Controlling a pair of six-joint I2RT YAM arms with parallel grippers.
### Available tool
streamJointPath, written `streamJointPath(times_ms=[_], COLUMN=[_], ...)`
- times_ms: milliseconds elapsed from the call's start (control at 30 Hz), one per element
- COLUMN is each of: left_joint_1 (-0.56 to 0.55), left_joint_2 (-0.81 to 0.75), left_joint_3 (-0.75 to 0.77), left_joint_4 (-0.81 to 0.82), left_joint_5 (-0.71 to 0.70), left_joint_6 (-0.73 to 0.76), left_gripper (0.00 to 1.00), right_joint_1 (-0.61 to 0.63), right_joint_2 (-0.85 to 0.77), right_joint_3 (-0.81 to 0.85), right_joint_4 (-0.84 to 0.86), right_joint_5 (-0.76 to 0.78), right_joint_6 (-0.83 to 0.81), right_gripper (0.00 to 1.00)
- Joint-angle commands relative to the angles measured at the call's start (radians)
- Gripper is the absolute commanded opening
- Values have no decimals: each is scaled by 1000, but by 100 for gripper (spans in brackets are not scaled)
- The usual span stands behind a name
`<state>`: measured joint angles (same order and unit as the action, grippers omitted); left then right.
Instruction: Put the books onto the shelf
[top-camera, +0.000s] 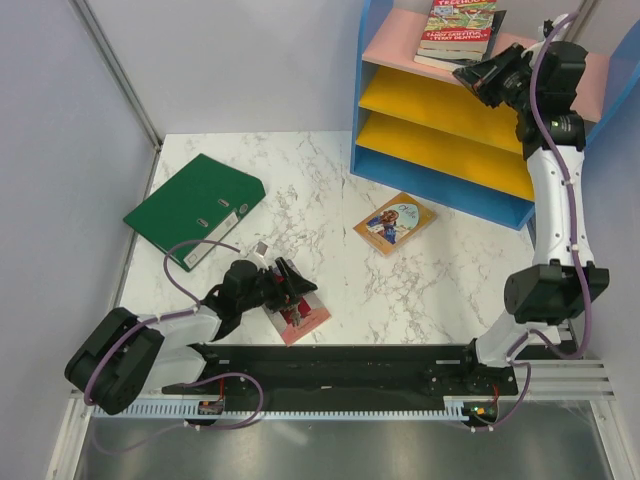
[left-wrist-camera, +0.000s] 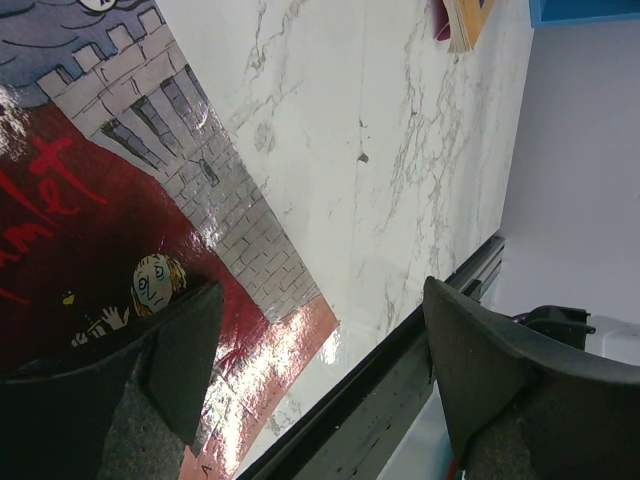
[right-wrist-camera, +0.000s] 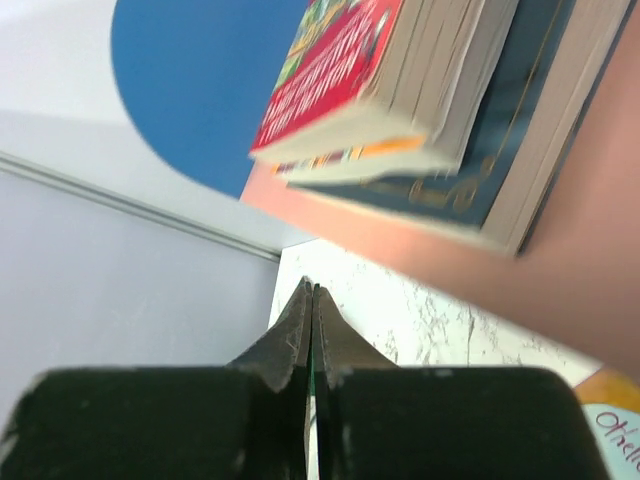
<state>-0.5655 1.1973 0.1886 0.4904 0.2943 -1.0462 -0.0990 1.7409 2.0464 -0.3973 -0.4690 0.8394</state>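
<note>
Three books (top-camera: 460, 32) lie stacked on the pink top board of the shelf (top-camera: 400, 55): a red one (right-wrist-camera: 340, 75) on top, a dark blue one (right-wrist-camera: 470, 190) at the bottom. My right gripper (top-camera: 472, 76) (right-wrist-camera: 312, 300) is shut on nothing, just in front of that stack. The tan Othello book (top-camera: 395, 222) lies flat on the table. A pink-red book with a castle on its cover (top-camera: 300, 316) (left-wrist-camera: 150, 200) lies near the table's front edge. My left gripper (top-camera: 292, 290) (left-wrist-camera: 322, 300) hovers open over its far half, one finger above the cover.
A big green binder (top-camera: 195, 208) lies at the back left of the marble table. The shelf's two yellow boards (top-camera: 440, 110) face the table. A black rail (left-wrist-camera: 400, 400) runs along the near edge, close under my left gripper.
</note>
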Motion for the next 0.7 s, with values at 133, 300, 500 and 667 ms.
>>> streamJointPath(times_ms=[133,300,500,667], left_joint_1=[-8,-8,-10,-11], left_joint_2=[-36,-28,-15,21], left_joint_3=[49,173,161,124], left_joint_4=[-119,-297,-291,-205], left_joint_5=[6,-10,-11,9], left_joint_6=[75,162,203,176], left_gripper=[88,87,87,86], right_joint_1=[19,-23,-65,-68], right_joint_2=[-362,-569,-598,-437], right_joint_3=[-420,-768,-717,-420], right_joint_4=[38,21,12,-15], right_joint_5=[-11,76,109,72], right_joint_6=[-117,-166,-212,-209], right_gripper=[11,27,35,35])
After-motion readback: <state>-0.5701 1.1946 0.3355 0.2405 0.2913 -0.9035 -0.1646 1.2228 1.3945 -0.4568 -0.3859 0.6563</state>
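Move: The Othello book lies on the table some 8 cm back, 14 cm left and 45 cm below the right hand. The finished book pile on the shelf top is about 13 cm ahead of this hand, 3 cm right and 3 cm below; Hamlet lies 33 cm back, 43 cm left and 45 cm below. From the left hand, Hamlet is about 3 cm back, 3 cm left and 5 cm below, Othello 22 cm ahead and 26 cm right. The book pile is left behind as the right hand, empty, backs off about 14 cm and swings down some 12 cm in front of the shelf, tipping down slightly and opening to a third, then comes back up 3 cm. Over Hamlet the left hand, still wide open, rises 2 cm and sinks again, rolling a little. ##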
